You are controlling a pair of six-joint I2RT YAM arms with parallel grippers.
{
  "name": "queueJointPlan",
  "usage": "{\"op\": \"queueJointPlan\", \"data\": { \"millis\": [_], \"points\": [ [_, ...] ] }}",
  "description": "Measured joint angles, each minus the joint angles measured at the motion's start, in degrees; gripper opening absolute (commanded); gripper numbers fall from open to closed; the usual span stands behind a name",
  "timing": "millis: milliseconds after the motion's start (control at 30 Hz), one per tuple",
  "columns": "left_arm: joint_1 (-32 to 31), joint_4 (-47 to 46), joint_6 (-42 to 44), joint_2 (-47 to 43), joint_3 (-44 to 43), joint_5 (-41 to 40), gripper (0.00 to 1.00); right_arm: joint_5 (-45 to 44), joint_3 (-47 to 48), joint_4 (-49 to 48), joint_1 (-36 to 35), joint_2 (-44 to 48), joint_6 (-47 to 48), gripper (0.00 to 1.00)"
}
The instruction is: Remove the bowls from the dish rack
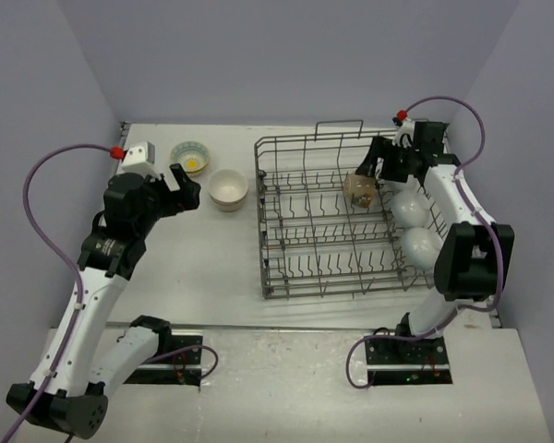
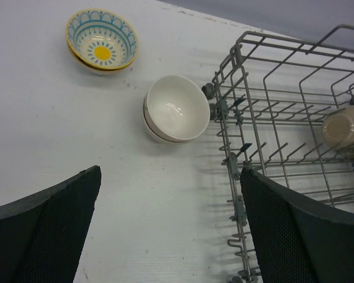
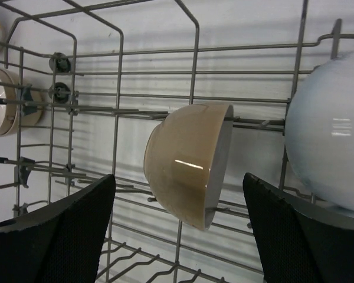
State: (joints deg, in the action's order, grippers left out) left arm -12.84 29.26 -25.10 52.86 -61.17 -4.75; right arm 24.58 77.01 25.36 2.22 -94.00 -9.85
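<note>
The grey wire dish rack (image 1: pixel 261 231) fills the middle-right of the table. A tan bowl (image 1: pixel 360 189) stands on edge among its tines. Three white bowls (image 1: pixel 409 208) (image 1: pixel 422 247) lean along its right side. My right gripper (image 1: pixel 380 166) hovers open at the rack's back right. In the right wrist view the tan bowl (image 3: pixel 186 165) lies just ahead of the open right gripper (image 3: pixel 180 230), untouched, with a white bowl (image 3: pixel 330 130) to its right. My left gripper (image 1: pixel 186 189) is open and empty, just left of a white bowl stack (image 1: pixel 229 189). A patterned bowl (image 1: pixel 191 157) sits behind it.
In the left wrist view my left gripper (image 2: pixel 171 224) hangs over bare table. The white stack (image 2: pixel 176 109) and patterned bowls (image 2: pixel 102 40) lie ahead, and the rack's left wall (image 2: pixel 231 177) is close to the right finger. Grey walls enclose the table.
</note>
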Motion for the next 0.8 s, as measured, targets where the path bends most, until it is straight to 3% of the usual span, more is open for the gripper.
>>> {"op": "queueJointPlan", "data": {
  "millis": [100, 333, 633, 733, 800],
  "points": [
    [-0.04, 0.26, 2.01, -4.31, 5.31, 1.31, 1.0, 3.89, 2.89, 1.64, 0.11, -4.46, 0.81, 0.67],
    [-0.04, 0.42, 4.02, -4.09, 13.9, 2.95, 1.0, 7.78, 3.34, 4.94, 1.2, -7.76, 1.77, 0.65],
    [-0.04, 0.0, 4.87, -4.55, 14.36, 3.54, 1.0, 15.23, 2.82, 4.72, 1.77, -9.07, 2.45, 0.47],
    [-0.04, -0.04, 5.01, -4.79, 14.38, 3.56, 1.0, 18.93, 1.81, 3.61, 2.95, -10.27, 2.25, 0.33],
    [-0.04, -0.04, 5.05, -4.76, 14.38, 3.61, 1.0, 22.12, 0.85, 2.25, 3.85, -10.71, 1.79, 0.3]
  ]
}}
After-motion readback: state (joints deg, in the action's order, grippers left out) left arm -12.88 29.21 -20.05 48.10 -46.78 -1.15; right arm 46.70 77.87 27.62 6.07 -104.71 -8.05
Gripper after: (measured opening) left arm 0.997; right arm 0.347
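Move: The brown bowl, on its side in the dish rack, has its middle about 6 cm to the right gripper's left, 3 cm back and 7 cm below. The nearest white bowl stands some 5 cm to this gripper's right, level fore and aft and 8 cm lower; the middle white bowl is about 7 cm right and 8 cm back, also 8 cm lower. From the left gripper the brown bowl lies roughly 40 cm right, 10 cm ahead and 19 cm below. Lower the right gripper about 4.5 cm onto the brown bowl's near rim, easing it 2.5 cm left, finally drawing slightly back; roll its left side up, tip the fingers down and turn counter-clockwise, some 20 degrees altogether. Close the wide-open fingers to about a third, one on either side of the bowl's wall. Meanwhile sink the open left gripper 9 cm and back 3 cm over bare table, then hold it there. ##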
